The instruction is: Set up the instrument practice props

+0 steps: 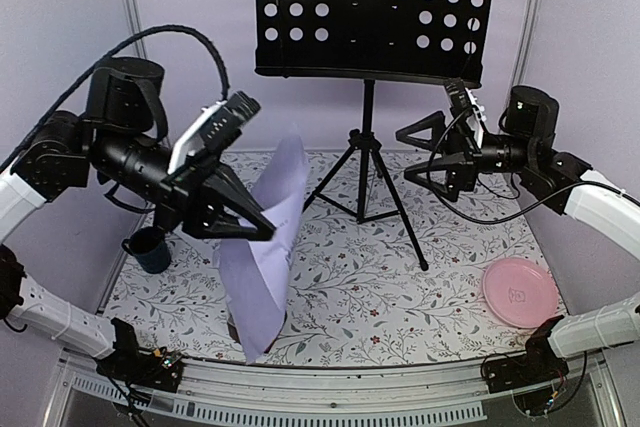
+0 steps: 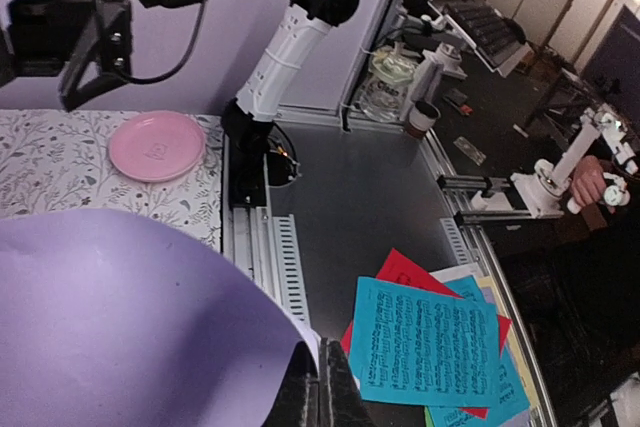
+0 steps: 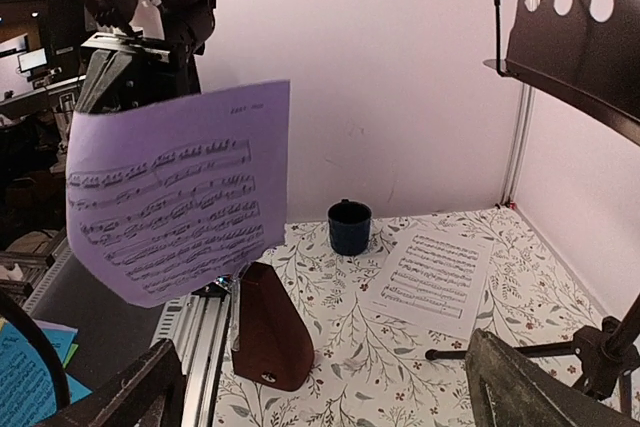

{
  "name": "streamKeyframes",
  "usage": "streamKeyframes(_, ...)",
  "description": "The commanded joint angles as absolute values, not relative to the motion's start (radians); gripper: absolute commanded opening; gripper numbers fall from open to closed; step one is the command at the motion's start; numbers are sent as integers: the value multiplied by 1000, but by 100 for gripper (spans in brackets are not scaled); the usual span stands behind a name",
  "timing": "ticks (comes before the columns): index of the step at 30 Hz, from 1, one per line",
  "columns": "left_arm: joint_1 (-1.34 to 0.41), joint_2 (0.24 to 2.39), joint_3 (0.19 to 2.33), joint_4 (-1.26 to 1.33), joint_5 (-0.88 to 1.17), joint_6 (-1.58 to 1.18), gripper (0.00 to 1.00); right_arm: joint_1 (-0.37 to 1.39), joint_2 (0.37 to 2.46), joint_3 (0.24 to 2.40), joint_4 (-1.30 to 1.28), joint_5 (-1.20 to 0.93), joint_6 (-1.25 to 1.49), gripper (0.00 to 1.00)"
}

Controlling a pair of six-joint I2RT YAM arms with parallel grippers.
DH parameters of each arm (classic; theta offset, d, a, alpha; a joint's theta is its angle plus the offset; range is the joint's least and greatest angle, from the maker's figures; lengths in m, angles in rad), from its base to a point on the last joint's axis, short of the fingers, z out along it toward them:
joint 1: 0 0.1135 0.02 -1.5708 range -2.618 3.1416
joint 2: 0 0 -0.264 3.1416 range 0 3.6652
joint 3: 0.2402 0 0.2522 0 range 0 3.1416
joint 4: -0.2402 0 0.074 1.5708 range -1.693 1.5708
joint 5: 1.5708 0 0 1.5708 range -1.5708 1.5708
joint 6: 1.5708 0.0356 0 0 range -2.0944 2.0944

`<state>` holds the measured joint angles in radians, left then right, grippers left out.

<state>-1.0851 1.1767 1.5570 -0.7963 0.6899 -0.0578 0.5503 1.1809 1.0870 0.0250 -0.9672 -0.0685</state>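
The black tripod music stand (image 1: 375,12) rises at the back centre, its perforated desk bare; its desk edge (image 3: 580,37) shows in the right wrist view. My left gripper (image 1: 265,230) is shut on the edge of a pale purple sheet of printed music (image 1: 270,247), which hangs curled above the front left of the table. The pinch (image 2: 320,397) and the sheet (image 2: 130,327) show low in the left wrist view. A second, white sheet (image 3: 432,282) lies flat by the stand's legs. The dark-red metronome (image 3: 268,332) stands at the front left edge. My right gripper (image 1: 415,155) hovers open and empty right of the stand.
A dark blue mug (image 1: 150,247) stands at the left wall and a pink plate (image 1: 520,292) lies at the front right. The stand's tripod legs (image 1: 368,177) spread over the middle of the floral cloth. Coloured music sheets (image 2: 430,342) lie off the table.
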Motion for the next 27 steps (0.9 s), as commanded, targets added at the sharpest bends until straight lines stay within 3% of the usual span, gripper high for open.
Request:
streamKeyframes(1, -1233, 1275, 1715, -920, 550, 61, 0, 591, 1155, 1082, 1, -1006, -141, 99)
streamKeyframes(8, -1285, 1324, 1876, -951, 546, 116, 0, 637, 1120, 1074, -41, -1034, -196, 99)
streamKeyframes(17, -1288, 1320, 1867, -959, 577, 161, 0, 687, 1079, 1039, 39, -1054, -124, 99)
streamKeyframes(25, -1289, 1308, 1865, -956, 521, 191, 0, 798, 1153, 1063, -50, -1027, -159, 100)
streamKeyframes(27, -1290, 1302, 1860, -950, 500, 200, 0, 830, 1160, 1063, -58, -1027, -155, 96)
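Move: The purple music sheet, still pinched in the left fingers, hangs with its middle about 20 cm to the right gripper's left, 12 cm back and 3 cm lower. From that gripper, the stand's tray lies some 24 cm ahead, 3 cm left and 10 cm above; the metronome about 5 cm back, 30 cm left and 32 cm below. From the left hand, the open right gripper is about 17 cm ahead, 22 cm to the right and 4 cm lower. The purple sheet's free side is met by the right gripper, which draws back about 9 cm, edges some 3 cm left and swings its fingers counter-clockwise, jaws still wide open around that edge. Keeping its pinch, the left hand eases back 4 cm and first a little right, then rises to 4 cm higher, rolling some 15 degrees, and holds there. ##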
